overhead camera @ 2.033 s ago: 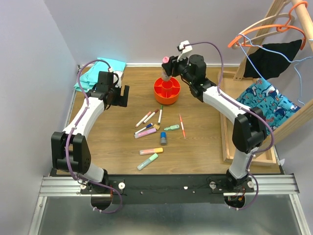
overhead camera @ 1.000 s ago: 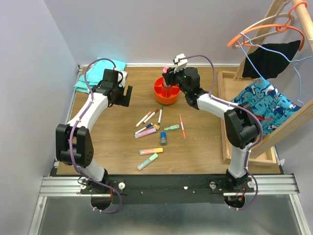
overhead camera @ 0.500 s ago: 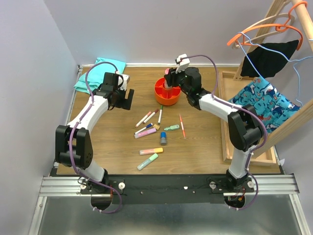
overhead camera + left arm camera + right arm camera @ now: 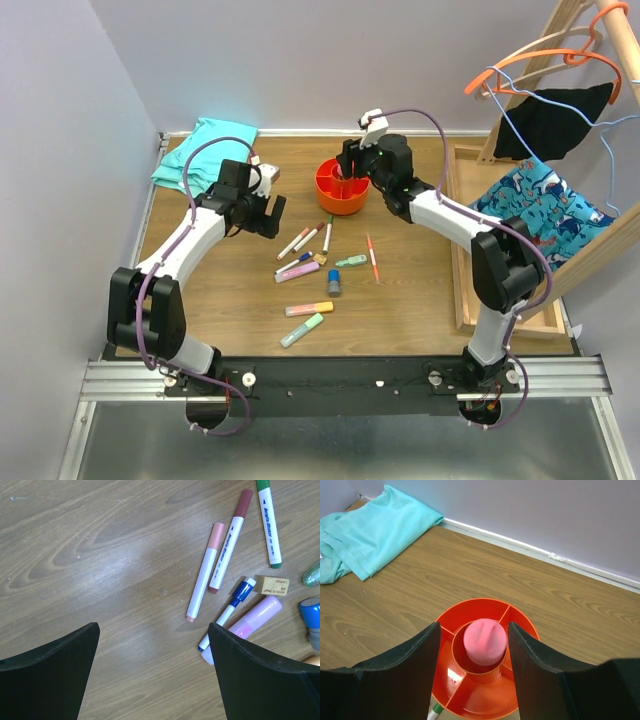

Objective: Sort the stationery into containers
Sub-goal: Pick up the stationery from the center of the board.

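The round orange-red organiser (image 4: 338,190) (image 4: 470,612) stands at the back of the table. A stubby pink highlighter (image 4: 485,641) stands on end in its centre tube. My right gripper (image 4: 347,165) (image 4: 474,627) is open around it, with a gap on the left side. White-barrelled markers (image 4: 312,238) (image 4: 202,572), a lilac-pink highlighter (image 4: 252,622), a tan block (image 4: 274,585), a blue-grey cylinder (image 4: 334,283) and an orange-red pen (image 4: 372,256) lie mid-table. My left gripper (image 4: 266,213) (image 4: 152,630) hangs open over bare wood just left of the markers.
A teal cloth (image 4: 205,145) lies in the back left corner. A shallow wooden tray (image 4: 462,250) runs along the right side under a hanger rack (image 4: 560,80). An orange highlighter (image 4: 309,309) and a green one (image 4: 302,330) lie nearer the front.
My right gripper's jaws have widened off the pink highlighter, which now stands in the centre tube. My left gripper has moved right and forward, towards the markers.
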### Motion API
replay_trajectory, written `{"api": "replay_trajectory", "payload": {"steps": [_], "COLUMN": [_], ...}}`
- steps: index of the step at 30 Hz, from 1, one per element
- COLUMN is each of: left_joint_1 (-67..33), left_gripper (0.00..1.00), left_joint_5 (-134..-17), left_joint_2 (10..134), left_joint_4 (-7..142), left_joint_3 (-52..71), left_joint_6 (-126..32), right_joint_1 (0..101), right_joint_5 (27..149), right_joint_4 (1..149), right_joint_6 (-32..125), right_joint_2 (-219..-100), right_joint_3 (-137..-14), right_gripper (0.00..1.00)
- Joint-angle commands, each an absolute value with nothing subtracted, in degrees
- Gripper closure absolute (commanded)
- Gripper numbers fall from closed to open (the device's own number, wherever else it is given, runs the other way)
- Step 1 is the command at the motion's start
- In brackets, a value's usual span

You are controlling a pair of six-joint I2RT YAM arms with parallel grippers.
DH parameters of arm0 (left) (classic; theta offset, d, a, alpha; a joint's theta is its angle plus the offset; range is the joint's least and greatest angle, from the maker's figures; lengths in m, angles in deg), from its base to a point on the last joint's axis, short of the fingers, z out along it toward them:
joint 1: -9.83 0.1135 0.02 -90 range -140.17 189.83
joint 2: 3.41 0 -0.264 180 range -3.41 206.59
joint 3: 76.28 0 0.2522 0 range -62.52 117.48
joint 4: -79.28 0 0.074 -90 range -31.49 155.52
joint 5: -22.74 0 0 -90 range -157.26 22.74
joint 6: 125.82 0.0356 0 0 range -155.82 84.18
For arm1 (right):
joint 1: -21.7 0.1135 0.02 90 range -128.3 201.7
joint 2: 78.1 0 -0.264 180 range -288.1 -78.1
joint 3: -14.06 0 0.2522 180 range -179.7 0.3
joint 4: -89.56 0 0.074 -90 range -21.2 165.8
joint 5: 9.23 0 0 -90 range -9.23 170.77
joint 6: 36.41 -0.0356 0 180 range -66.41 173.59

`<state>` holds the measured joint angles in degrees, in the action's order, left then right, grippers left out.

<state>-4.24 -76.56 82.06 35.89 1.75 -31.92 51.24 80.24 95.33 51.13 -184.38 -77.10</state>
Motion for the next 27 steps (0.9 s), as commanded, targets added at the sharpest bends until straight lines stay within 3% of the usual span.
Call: {"api": "replay_trajectory", "payload": {"steps": [1, 5, 9, 18, 27], "left_joint_1": [-6.2, -9.7, -15.8, -28.0, -28.8], "left_gripper": [0.01, 0.05, 0.08, 0.26, 0.38], "left_joint_5": [-80.7, -92.2, -92.8, -84.0, -78.8], "left_joint_2": [78.7, 74.9, 74.5, 82.0, 91.7], "left_joint_4": [33.0, 23.5, 17.8, 23.8, 27.3], "left_joint_3": [2.3, 2.0, 0.2, -2.0, 4.8], "left_joint_6": [-26.9, -11.7, -3.0, -5.6, -10.4], "right_joint_1": [51.6, 51.0, 48.3, 45.6, 44.8], "right_joint_5": [78.0, 76.1, 80.0, 81.0, 80.3], "right_joint_4": [92.0, 79.5, 68.2, 59.5, 62.3], "right_joint_6": [51.7, 48.6, 45.3, 46.6, 45.2], "right_joint_2": [-178.0, -172.9, -169.6, -161.6, -155.7], "right_joint_3": [-77.4, -77.8, -75.0, -66.2, -60.6], "right_gripper": [0.36, 0.36, 0.36, 0.36, 0.36]}}
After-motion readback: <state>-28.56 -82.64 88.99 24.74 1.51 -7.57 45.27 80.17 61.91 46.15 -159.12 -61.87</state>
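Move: The purple highlighter lies about 8 cm back and 9 cm right of the left hand, some 12 cm below. The blue pen beside it is roughly 6 cm back and 8 right; the wooden block 5 back and 14 right, the blue-capped bottle 12 back and 17 right. For the right hand, the red pen lies some 16 cm back, 6 right and 22 below; the orange organizer is 3 ahead and 2 left, 18 below. Sweeping back and to its right, about 11 cm each way, the empty left hand swings over the pens, first rising slightly, then sinking to finish some 6 cm lower and easing forward towards the purple highlighter. It turns some 50 degrees clockwise, lining up with the highlighter, its fingers narrowing by a third. The right hand, already open, lifts off from above the organizer, goes back and right, then down, tipping downward. ##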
